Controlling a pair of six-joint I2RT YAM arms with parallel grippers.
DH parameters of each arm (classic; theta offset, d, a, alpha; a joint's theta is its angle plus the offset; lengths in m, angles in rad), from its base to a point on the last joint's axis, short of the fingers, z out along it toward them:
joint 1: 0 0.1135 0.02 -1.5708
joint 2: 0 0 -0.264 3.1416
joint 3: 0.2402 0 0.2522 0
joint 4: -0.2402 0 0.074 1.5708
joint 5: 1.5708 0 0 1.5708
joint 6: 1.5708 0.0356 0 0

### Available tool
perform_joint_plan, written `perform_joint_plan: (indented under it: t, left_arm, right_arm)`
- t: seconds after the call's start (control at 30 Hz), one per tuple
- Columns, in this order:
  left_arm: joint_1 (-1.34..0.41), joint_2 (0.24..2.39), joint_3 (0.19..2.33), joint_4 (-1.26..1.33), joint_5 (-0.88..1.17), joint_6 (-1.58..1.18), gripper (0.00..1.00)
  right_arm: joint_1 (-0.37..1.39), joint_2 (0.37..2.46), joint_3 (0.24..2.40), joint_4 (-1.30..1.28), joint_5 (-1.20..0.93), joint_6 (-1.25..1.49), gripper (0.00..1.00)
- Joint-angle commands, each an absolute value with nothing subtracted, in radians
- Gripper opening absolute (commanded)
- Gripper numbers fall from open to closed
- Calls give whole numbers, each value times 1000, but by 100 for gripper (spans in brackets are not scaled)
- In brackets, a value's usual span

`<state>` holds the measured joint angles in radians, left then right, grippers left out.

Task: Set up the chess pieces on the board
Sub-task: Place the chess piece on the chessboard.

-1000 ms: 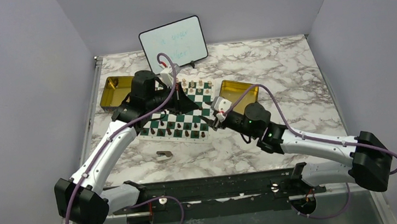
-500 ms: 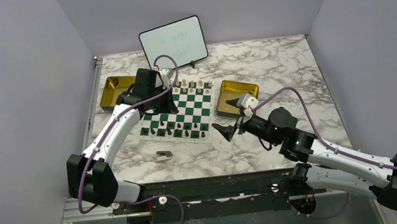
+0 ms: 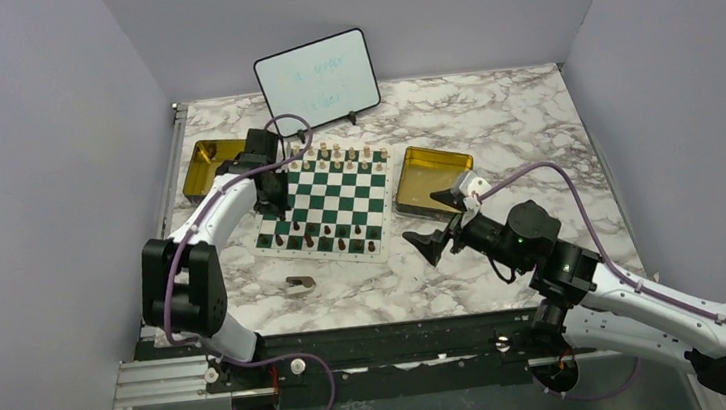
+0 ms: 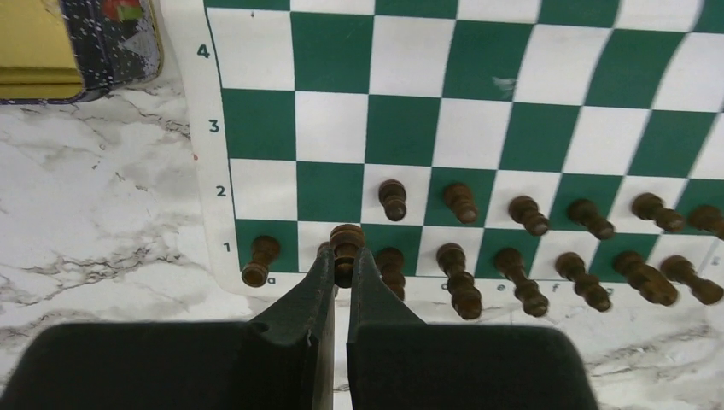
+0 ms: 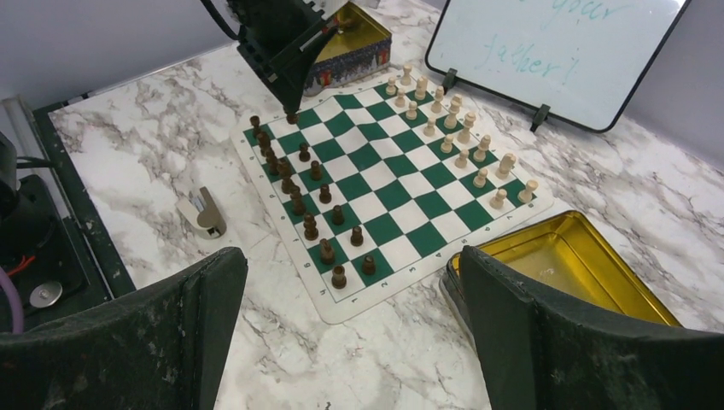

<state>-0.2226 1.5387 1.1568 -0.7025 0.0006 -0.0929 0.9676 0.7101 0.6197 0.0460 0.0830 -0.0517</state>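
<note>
The board [image 3: 338, 193] lies mid-table. Dark brown chess pieces [image 3: 327, 237] fill most of its near two rows and light tan ones [image 3: 349, 153] its far rows. My left gripper [image 3: 279, 205] hangs over the board's near left corner, shut on a dark brown piece [image 4: 346, 246]. In the left wrist view that piece sits between the fingertips [image 4: 322, 275] above the first row, beside a corner piece [image 4: 259, 259]; whether it touches the board [image 4: 478, 128] I cannot tell. My right gripper [image 3: 430, 245] is open and empty, off the board's near right corner [image 5: 341, 303].
A gold tin [image 3: 207, 168] sits left of the board and another gold tin [image 3: 432, 180] right of it, close to my right fingers. A whiteboard [image 3: 317, 77] stands behind. A brownish-grey stapler-like object lies on the marble in front of the board.
My left gripper has moved left across the board to its near left corner, still shut. My right gripper has opened wide and drawn back off the board toward the near right.
</note>
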Motion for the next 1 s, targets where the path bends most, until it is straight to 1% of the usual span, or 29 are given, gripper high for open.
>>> perform_joint_plan:
  t: [0.0, 0.2, 0.43, 0.97]
  left_arm:
    - [-207, 1615, 1170, -724, -66, -89, 3]
    - [-207, 1682, 1172, -725, -91, -87, 3]
    - [-207, 1718, 1177, -713, -60, -80, 3]
    - [-206, 1738, 1214, -719, -43, -77, 5]
  right_arm:
    - [971, 704, 651, 2, 90, -43, 100]
    - [973, 715, 670, -29, 79, -53, 100]
    - [973, 717, 671, -32, 75, -57, 100]
    - [973, 720, 672, -38, 74, -68, 100]
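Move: The left hand already holds a brown pawn and takes it to the empty b2 square, about 8 cm below, 1 cm back and 1 cm left. Roughly 7 cm down, the c2 pawn stands some 2 cm back and 3 cm right, and the b1 knight about 5 cm back and 2 cm left. From the right hand, b2 lies about 12 cm ahead, 32 cm left and 25 cm down. The left hand, fingers still shut on the pawn, sinks about 6 cm onto b2, tipping some 10 degrees. ##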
